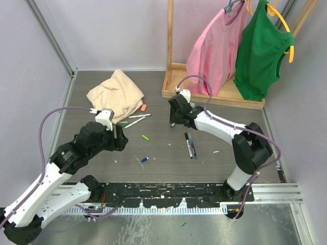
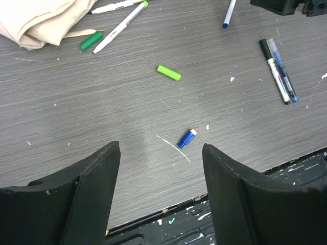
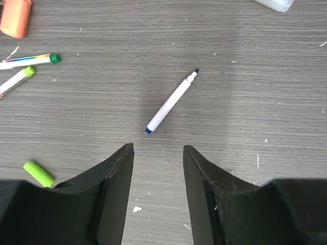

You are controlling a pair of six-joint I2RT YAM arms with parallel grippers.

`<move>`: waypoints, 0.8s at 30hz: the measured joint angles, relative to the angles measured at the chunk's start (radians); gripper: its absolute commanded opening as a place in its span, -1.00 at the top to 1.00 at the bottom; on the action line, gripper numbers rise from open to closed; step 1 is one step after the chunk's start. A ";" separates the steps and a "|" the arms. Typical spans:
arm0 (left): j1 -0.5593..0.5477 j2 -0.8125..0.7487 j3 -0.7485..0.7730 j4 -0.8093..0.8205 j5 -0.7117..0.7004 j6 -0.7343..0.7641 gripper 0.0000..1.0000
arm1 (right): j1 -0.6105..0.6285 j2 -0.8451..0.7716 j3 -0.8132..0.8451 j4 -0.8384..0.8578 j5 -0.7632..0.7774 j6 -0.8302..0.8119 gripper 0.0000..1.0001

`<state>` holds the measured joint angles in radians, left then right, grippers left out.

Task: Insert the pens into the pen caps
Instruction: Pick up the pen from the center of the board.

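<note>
A white pen (image 3: pixel 171 102) with a blue end and a dark tip lies loose on the grey table, just beyond my right gripper (image 3: pixel 158 148), which is open and holds nothing. Two dark pens (image 1: pixel 190 145) lie side by side at centre right (image 2: pixel 278 71). Two white pens (image 1: pixel 137 120) rest beside the cloth. Scattered about are a light green cap (image 2: pixel 168 72), a dark green cap (image 2: pixel 91 41), an orange block (image 3: pixel 15 18) and a small blue cap (image 2: pixel 187 139). My left gripper (image 2: pixel 161 148) hangs open above the table's near edge, with the blue cap just ahead of it.
A crumpled beige cloth (image 1: pixel 116 94) lies at the back left. A wooden clothes rack base (image 1: pixel 204 92) with a pink shirt (image 1: pixel 217 46) and a green top (image 1: pixel 263 51) stands at the back right. A black rail (image 1: pixel 163 191) runs along the near edge.
</note>
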<state>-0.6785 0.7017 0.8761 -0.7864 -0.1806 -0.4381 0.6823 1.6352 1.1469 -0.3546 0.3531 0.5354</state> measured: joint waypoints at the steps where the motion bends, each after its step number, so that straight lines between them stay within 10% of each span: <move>1: 0.000 -0.011 0.000 -0.005 -0.005 0.007 -0.34 | -0.003 0.018 0.007 -0.002 -0.008 -0.002 0.01; 24: 0.000 -0.039 -0.016 -0.072 -0.071 0.047 -0.32 | 0.051 0.277 0.278 0.033 -0.256 -0.013 0.01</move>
<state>-0.6785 0.6624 0.8600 -0.8585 -0.2516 -0.3916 0.7334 1.9121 1.4246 -0.3218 0.0975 0.5220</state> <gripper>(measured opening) 0.655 0.493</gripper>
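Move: Off to the right hand's left lie the two pens by the towel: the lime-ended one about 20 cm left and 3 cm ahead, the green-ended one some 18 cm left and 6 cm ahead. The blue-ended pen is only about 4 cm straight ahead, and the lime cap roughly 15 cm left and 5 cm back; all are some 9 cm below. From the left hand the lime-ended pen is about 13 cm ahead, 1 cm right and 19 cm down. Sinking about 2 cm at first, the empty right hand then sweeps left, ever faster, some 10 cm in all with a slight reach forward, leaving the blue-ended pen for the two pens by the towel. Its wrist turns counter-clockwise roughly 15 degrees and rolls a little left side up, fingers staying half open and touching nothing. The left hand eases about 2.5 cm left, out of the way. ##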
